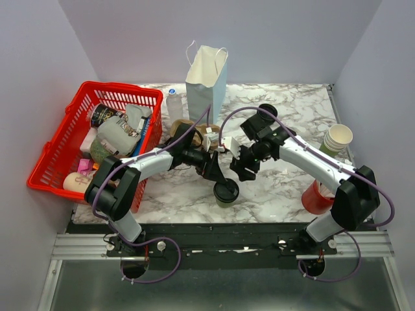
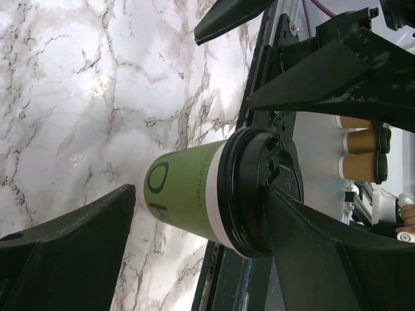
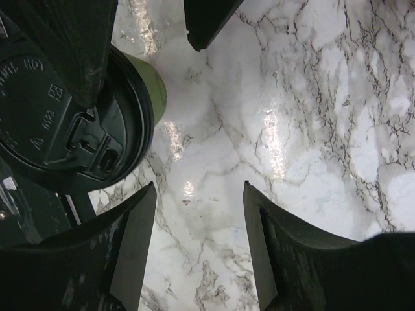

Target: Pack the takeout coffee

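Observation:
The takeout coffee [image 1: 226,192], an olive-green paper cup with a black sip lid, stands upright near the table's front edge. My left gripper [image 1: 216,175] hangs just behind it and is open. In the left wrist view the cup [image 2: 185,194] lies between the wide-spread fingers of the left gripper [image 2: 201,194]; one finger overlaps the lid [image 2: 259,194], while the other stands apart from the cup's base. My right gripper [image 1: 244,167] is open a little to the right of the cup. In the right wrist view the right gripper [image 3: 200,188] has only bare marble between its fingers, and the lid [image 3: 52,116] sits at the upper left.
A white paper bag [image 1: 206,74] stands open at the back centre, with a clear bottle [image 1: 174,103] and brown packages [image 1: 194,133] beside it. A red basket [image 1: 65,139] of goods fills the left side. A stack of cups [image 1: 337,139] and a red cup [image 1: 316,197] stand at the right.

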`<state>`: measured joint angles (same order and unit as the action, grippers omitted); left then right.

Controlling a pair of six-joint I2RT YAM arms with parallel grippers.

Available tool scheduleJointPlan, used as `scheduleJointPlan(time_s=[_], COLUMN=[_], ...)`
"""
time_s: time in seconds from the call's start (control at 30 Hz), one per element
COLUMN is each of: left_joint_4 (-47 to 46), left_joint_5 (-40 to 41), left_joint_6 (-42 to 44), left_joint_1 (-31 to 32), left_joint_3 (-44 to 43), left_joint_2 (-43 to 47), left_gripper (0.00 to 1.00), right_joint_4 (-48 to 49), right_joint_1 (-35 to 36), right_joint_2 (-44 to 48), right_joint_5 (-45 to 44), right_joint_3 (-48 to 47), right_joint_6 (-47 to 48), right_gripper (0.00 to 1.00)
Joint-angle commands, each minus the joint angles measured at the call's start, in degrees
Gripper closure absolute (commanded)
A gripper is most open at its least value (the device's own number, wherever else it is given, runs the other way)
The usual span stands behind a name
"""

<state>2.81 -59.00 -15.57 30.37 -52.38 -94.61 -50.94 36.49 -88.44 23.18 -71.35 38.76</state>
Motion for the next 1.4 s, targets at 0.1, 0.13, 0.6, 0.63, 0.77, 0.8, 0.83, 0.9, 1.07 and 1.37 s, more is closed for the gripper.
scheduleJointPlan(time_s=[0.1,0.13,0.6,0.63,0.77,0.8,0.83,0.9,1.07,1.37], left_joint_4=[1.33,1.06,11.93,13.09,17.22,17.84,17.93,17.50,13.46,9.23], left_joint_5=[-1.38,-1.38,7.76,8.20,6.89,5.58,5.22,4.25,0.38,-2.26], left_joint_6=[2.21,2.47,8.16,9.15,11.97,12.32,12.50,12.32,7.50,5.29], left_joint_1=[-0.84,-1.01,-1.98,-2.07,-3.30,-3.82,-4.00,-4.18,-4.35,-4.35], left_joint_3=[-1.15,-1.15,-1.06,-0.36,1.93,2.10,2.37,2.90,5.61,6.06], left_joint_2=[2.58,3.11,12.77,13.48,15.33,15.42,15.51,15.42,15.33,13.58], left_gripper=[0.14,0.14,0.11,0.11,0.14,0.14,0.15,0.16,0.16,0.16], right_joint_4=[-0.48,-0.83,5.04,8.02,7.88,7.00,5.69,4.89,1.54,2.86], right_joint_1=[-0.28,-1.15,-2.74,-2.65,-2.48,-2.30,-1.87,-1.07,3.49,4.99], right_joint_2=[0.02,0.81,11.60,12.24,10.76,9.97,8.57,7.59,7.32,6.09], right_joint_5=[-6.65,-5.79,18.55,20.83,24.63,25.24,26.29,26.91,26.57,25.34], right_joint_3=[-1.16,-0.90,5.86,6.83,6.58,5.36,4.91,4.21,5.52,5.00], right_joint_6=[-2.37,-2.99,0.69,3.22,10.53,12.11,14.56,16.86,25.21,25.05], right_gripper=[0.32,0.32,0.15,0.13,0.06,0.05,0.05,0.04,0.03,0.03])
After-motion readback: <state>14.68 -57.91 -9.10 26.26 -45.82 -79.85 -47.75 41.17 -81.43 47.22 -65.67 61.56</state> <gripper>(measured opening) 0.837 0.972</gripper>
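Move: The lidded coffee cup stands between the two hands. Its middle is about 5 cm back, 6 cm to the left and 6 cm below the right hand, and some 4 cm back, 2 cm to the right and 6 cm below the left hand. The cup carrier lies about 18 cm ahead of the left hand and 9 cm to its left; the stack of black lids is about 25 cm ahead of the right hand and 8 cm to its right, both some 9 cm lower. The right hand first eases a centimetre or two forward and right, off the cup's side, then rises and swings back and left to over the cup's lid, ending some 7 cm back, 5 cm left and 4 cm higher, turned about 30 degrees counter-clockwise with its left side tipped up and its fingers opened wide on either side of the lid. Meanwhile the left hand, whose rear fingertip is on the lid at first, lifts off by about 5 cm, then goes left, back and partly down again to wait close beside the rim, fingers still wide open. ##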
